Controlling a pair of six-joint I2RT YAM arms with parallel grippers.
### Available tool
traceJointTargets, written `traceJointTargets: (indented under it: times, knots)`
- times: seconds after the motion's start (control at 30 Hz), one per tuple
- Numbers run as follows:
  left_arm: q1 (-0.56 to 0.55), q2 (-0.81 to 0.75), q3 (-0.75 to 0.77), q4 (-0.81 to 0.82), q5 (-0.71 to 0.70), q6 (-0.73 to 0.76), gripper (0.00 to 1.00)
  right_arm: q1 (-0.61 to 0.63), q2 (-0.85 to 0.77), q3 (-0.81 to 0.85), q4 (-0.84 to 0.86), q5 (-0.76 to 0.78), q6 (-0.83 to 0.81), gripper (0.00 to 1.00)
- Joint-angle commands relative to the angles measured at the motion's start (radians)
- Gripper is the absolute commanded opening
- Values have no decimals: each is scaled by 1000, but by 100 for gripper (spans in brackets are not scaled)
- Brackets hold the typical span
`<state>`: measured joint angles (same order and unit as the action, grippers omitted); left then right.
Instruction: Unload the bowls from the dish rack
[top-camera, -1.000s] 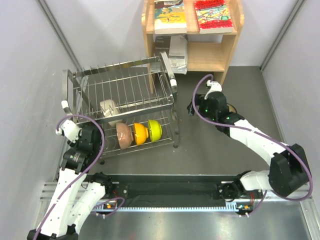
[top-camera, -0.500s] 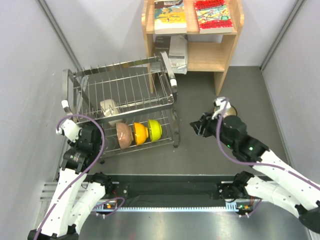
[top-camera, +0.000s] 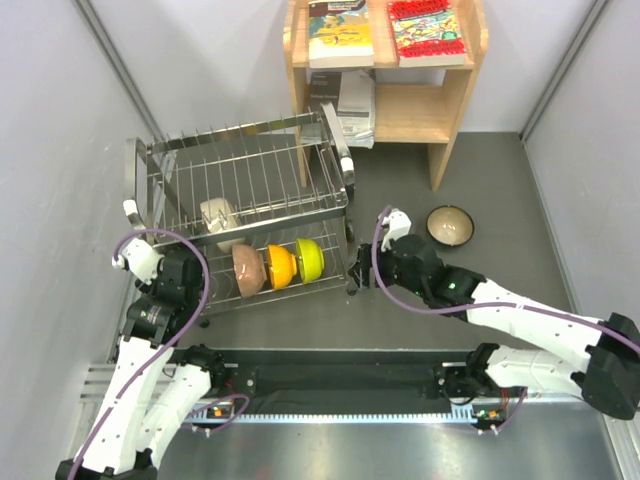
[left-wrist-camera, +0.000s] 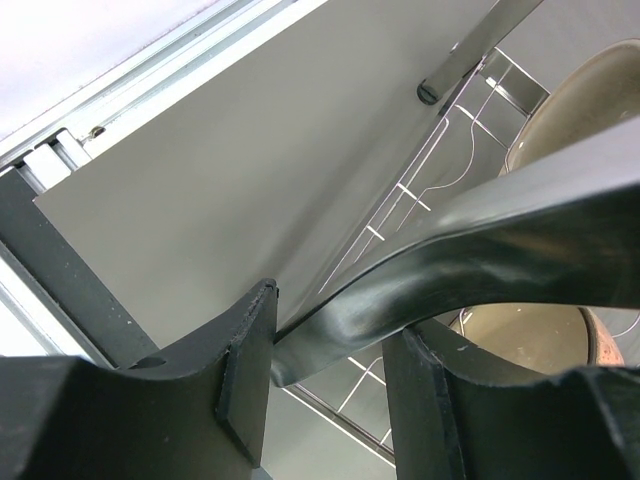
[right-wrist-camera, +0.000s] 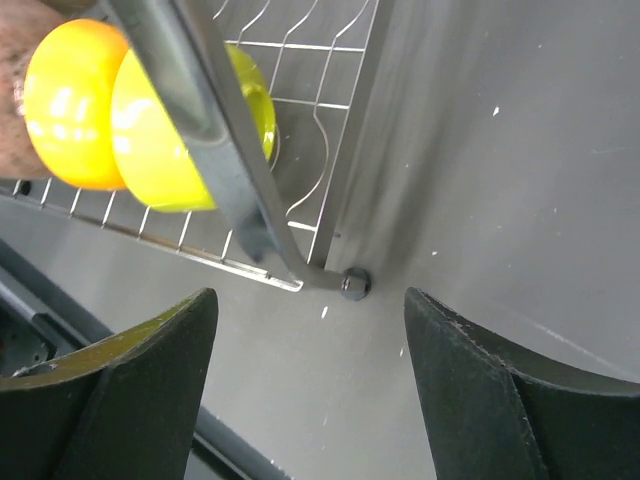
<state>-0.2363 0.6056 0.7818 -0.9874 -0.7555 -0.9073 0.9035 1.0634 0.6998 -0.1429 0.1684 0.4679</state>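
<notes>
The steel-wire dish rack (top-camera: 250, 170) stands at the left. A cream-white bowl (top-camera: 218, 218) is on its lower tier. A pinkish-brown bowl (top-camera: 246, 270), an orange bowl (top-camera: 279, 266) and a yellow-green bowl (top-camera: 310, 260) stand on edge on the lower tier. Another bowl (top-camera: 450, 225), dark outside and pale inside, sits on the floor at the right. My left gripper (top-camera: 200, 280) (left-wrist-camera: 330, 330) is shut on a dark curved band of the rack's left end. My right gripper (top-camera: 362, 272) (right-wrist-camera: 308, 300) hangs open over the floor by the rack's right foot (right-wrist-camera: 353, 284), beside the yellow-green bowl (right-wrist-camera: 150, 140).
A wooden bookshelf (top-camera: 455, 95) with books stands at the back, right of the rack. Grey walls close in on both sides. The arms' base rail (top-camera: 350, 385) runs along the near edge.
My right arm has swung left from beside the bookshelf to the rack's lower right corner, leaving the dark-rimmed bowl uncovered on the floor. The left arm has not moved.
</notes>
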Motion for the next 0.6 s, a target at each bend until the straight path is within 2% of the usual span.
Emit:
traceJointTargets:
  times: [0.0, 0.1, 0.17, 0.2, 0.23, 0.57]
  knots:
    - [8, -12, 20, 130, -97, 25, 0, 11, 32, 44, 104, 36, -3, 75]
    - [8, -18, 13, 128, -96, 22, 0, 14, 75, 50, 129, 37, -9, 72]
    - [8, -20, 10, 122, -99, 16, 0, 12, 111, 55, 135, 43, -18, 67]
    - [8, -21, 11, 119, -102, 15, 0, 12, 125, 61, 161, 46, -23, 63]
    - [6, -21, 13, 115, -111, 13, 0, 12, 136, 64, 173, 51, -28, 53]
    - [8, -44, 13, 79, -150, -8, 0, 12, 277, 153, 233, 83, -67, 19]
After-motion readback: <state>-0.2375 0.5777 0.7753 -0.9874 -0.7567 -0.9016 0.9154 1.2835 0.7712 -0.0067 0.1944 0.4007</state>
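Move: Just ahead and to the left of the right hand is the lower part of the dish rack's right front post, about 3 cm forward, 4 cm left and 2 cm lower. Behind the post, the lime bowl sits roughly 10 cm left and 2 cm ahead of the hand, and the yellow bowl about 16 cm left and 1 cm ahead, both some 7 cm lower. From the left hand the post is some 35 cm right and 5 cm ahead, slightly lower. Reaching left and forward about 4 cm while sinking a couple of centimetres, the right hand brings its open fingers around the rack's right front post just above the foot and closes them by more than half, with the post ending up between the pads. The left hand stays put and keeps its grip on the left front post. ##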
